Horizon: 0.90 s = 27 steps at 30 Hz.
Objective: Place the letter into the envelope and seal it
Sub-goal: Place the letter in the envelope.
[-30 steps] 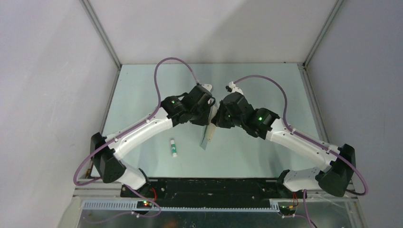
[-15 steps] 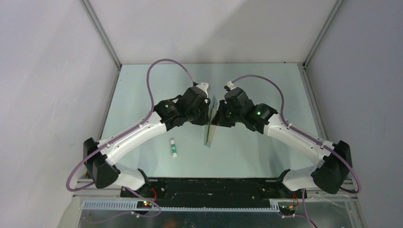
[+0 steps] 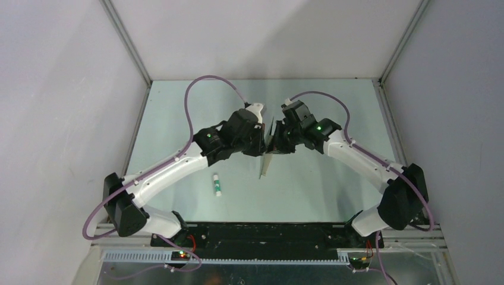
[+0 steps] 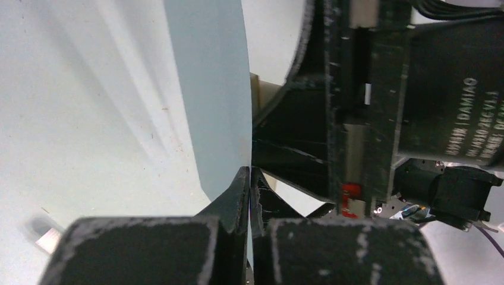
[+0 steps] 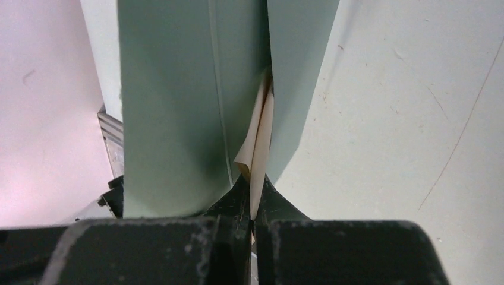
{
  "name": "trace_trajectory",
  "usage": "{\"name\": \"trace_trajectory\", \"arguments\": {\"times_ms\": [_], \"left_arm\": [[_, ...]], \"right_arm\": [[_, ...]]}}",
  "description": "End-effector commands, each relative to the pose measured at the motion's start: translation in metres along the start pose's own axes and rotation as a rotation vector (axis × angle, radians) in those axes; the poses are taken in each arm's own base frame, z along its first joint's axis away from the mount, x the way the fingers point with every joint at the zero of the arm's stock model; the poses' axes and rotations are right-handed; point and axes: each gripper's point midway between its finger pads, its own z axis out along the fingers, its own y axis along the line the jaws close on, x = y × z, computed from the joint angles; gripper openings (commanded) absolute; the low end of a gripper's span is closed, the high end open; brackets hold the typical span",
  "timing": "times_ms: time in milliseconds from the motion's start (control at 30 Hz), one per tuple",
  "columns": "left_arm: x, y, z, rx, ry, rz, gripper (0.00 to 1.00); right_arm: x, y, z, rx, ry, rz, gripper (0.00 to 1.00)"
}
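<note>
The teal-grey envelope hangs edge-on above the middle of the table, between the two wrists. My left gripper is shut on the envelope at its near edge. In the right wrist view the tan letter stands between two teal layers of the envelope, its lower corner curled. My right gripper is shut on the letter's near edge. Seen from above, the left gripper and right gripper face each other almost touching. Most of the letter is hidden inside the envelope.
A small white stick with a green band lies on the pale green table left of the hanging envelope. Grey walls close in the table on the left, back and right. The right arm's black wrist body fills the right of the left wrist view.
Both wrists have shifted slightly toward the back of the table, the right arm's elbow swinging inward. The envelope has turned more edge-on and moved a little right. Both grips hold unchanged.
</note>
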Motion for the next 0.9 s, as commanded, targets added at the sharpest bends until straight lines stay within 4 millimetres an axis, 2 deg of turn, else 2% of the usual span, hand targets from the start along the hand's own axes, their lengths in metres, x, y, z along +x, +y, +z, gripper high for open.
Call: {"name": "trace_trajectory", "arguments": {"times_ms": [0, 67, 167, 333, 533, 667, 733, 867], "left_arm": [[-0.009, -0.017, -0.011, 0.093, -0.043, 0.012, 0.00], [-0.009, -0.018, -0.010, 0.101, -0.044, 0.013, 0.00], [-0.005, -0.015, -0.008, 0.085, -0.024, 0.009, 0.00], [0.001, -0.009, -0.004, 0.059, 0.005, 0.013, 0.00], [0.006, -0.008, 0.004, 0.088, 0.068, -0.011, 0.00], [0.003, -0.013, 0.002, 0.144, 0.068, -0.017, 0.00], [-0.001, -0.015, 0.000, 0.167, 0.058, -0.024, 0.00], [-0.003, -0.015, -0.001, 0.177, 0.054, -0.030, 0.00]], "right_arm": [[-0.021, 0.003, 0.009, 0.031, -0.047, -0.010, 0.00], [-0.027, 0.002, 0.011, 0.042, -0.064, 0.003, 0.00], [-0.035, 0.010, 0.006, 0.006, -0.095, 0.004, 0.00], [-0.043, 0.022, -0.017, -0.033, -0.163, -0.019, 0.28], [-0.041, 0.034, -0.041, -0.072, -0.202, -0.053, 0.43], [-0.039, 0.032, -0.049, -0.075, -0.228, -0.043, 0.41], [-0.036, 0.029, -0.047, -0.065, -0.226, -0.045, 0.38], [-0.029, 0.027, -0.043, -0.052, -0.208, -0.058, 0.38]]}}
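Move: Between the two hands stands the envelope, pinched at its rim by the left fingers, its middle some 5 cm below the left hand, about 2 cm to its right and 1 cm back. From the right hand, which still grips the letter already started into the mouth, the envelope's middle lies about 5 cm below, 2 cm back and 1 cm left. The glue stick lies 18 cm left of the right hand, 9 cm back and some 17 cm below. Pushing the letter farther into the envelope, the right hand goes about 1.5 cm forward and 1 cm down, then opens its fingers to roughly two fifths, lets go of the letter and rises some 6 cm away from the mouth, drifting about 1.5 cm right. The left hand stays almost in place, fingers shut, and keeps the envelope pinched. ##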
